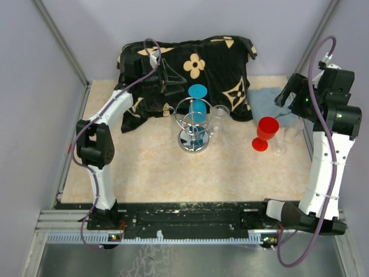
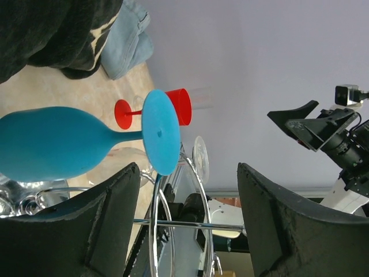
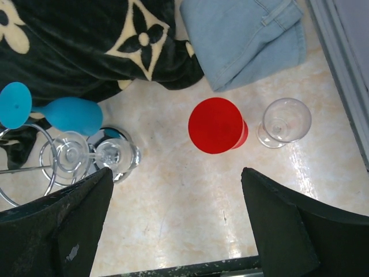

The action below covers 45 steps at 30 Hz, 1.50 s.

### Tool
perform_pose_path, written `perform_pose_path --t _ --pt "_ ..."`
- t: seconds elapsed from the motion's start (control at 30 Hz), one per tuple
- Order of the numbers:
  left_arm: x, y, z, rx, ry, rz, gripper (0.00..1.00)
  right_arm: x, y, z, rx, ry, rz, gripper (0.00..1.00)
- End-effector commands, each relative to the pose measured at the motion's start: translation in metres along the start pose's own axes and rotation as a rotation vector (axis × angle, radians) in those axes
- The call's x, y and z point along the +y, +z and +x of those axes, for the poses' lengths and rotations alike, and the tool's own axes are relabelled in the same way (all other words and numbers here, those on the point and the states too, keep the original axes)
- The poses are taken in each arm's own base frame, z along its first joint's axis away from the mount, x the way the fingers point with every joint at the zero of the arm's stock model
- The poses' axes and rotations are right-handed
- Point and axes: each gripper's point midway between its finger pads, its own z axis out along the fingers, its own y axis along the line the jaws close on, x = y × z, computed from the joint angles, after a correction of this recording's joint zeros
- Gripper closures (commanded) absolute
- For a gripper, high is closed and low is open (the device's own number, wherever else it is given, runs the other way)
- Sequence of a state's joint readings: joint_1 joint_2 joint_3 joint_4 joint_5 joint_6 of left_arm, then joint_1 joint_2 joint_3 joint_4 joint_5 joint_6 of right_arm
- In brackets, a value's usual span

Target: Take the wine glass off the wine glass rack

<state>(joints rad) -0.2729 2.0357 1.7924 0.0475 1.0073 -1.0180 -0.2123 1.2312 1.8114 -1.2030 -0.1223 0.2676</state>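
The silver wine glass rack stands mid-table on its round shiny base. A blue wine glass hangs on it upside down, foot up. A clear wine glass hangs on the rack's right side. My left gripper is just behind and left of the rack. In the left wrist view it is open, with a rack wire loop between the fingers and the blue glass to the upper left. My right gripper is open at the far right, above the tabletop, holding nothing.
A red wine glass and a clear wine glass stand upright on the table right of the rack. A black flowered blanket lies along the back. Folded blue denim lies beside it. Grey walls close in both sides.
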Motion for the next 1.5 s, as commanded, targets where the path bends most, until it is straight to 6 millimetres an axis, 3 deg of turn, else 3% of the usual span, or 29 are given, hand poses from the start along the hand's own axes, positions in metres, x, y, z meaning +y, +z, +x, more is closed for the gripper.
perform_pose_path --t 0.0,0.4,0.93,1.2,1.47 --pt "0.016 0.004 0.003 0.012 -0.016 -0.001 0.27 0.018 -0.014 -0.015 -0.084 0.003 -0.092 0.08" --pt "0.031 0.012 0.011 0.035 -0.037 -0.017 0.28 0.018 -0.019 -0.013 -0.086 -0.008 -0.094 0.06" --pt "0.032 0.027 0.026 0.073 -0.029 -0.014 0.37 0.013 -0.020 -0.003 -0.076 -0.018 -0.081 0.05" --pt "0.034 0.031 0.028 0.081 -0.025 -0.013 0.52 0.013 -0.022 -0.002 -0.081 -0.023 -0.078 0.05" --pt "0.028 0.031 0.025 0.077 -0.011 -0.004 0.57 0.015 -0.021 -0.004 -0.082 -0.019 -0.091 0.04"
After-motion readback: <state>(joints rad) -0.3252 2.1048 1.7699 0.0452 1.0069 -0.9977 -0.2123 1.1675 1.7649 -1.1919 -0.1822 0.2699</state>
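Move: The blue wine glass hangs upside down on the rack, its foot uppermost. That foot's middle is about 5 cm to the right of the left hand, some 3 cm lower and about 1 cm ahead. The rack's top ring lies roughly 7 cm nearer the base than the foot and 1 cm to its left; the hanging clear glass's foot is 8 cm right of it and 7 cm nearer. From the right hand, the blue foot is about 31 cm left, 16 cm ahead and 10 cm below. The blue glass's foot is approached from its left by the left hand, fingers pointing right with one pad above the other. The hand sinks about 3 cm, eases some 2.5 cm right towards the rim while dropping a little more, and narrows its fingers from about three-quarters open to under half, bracketing the near edge without a visible pinch. ##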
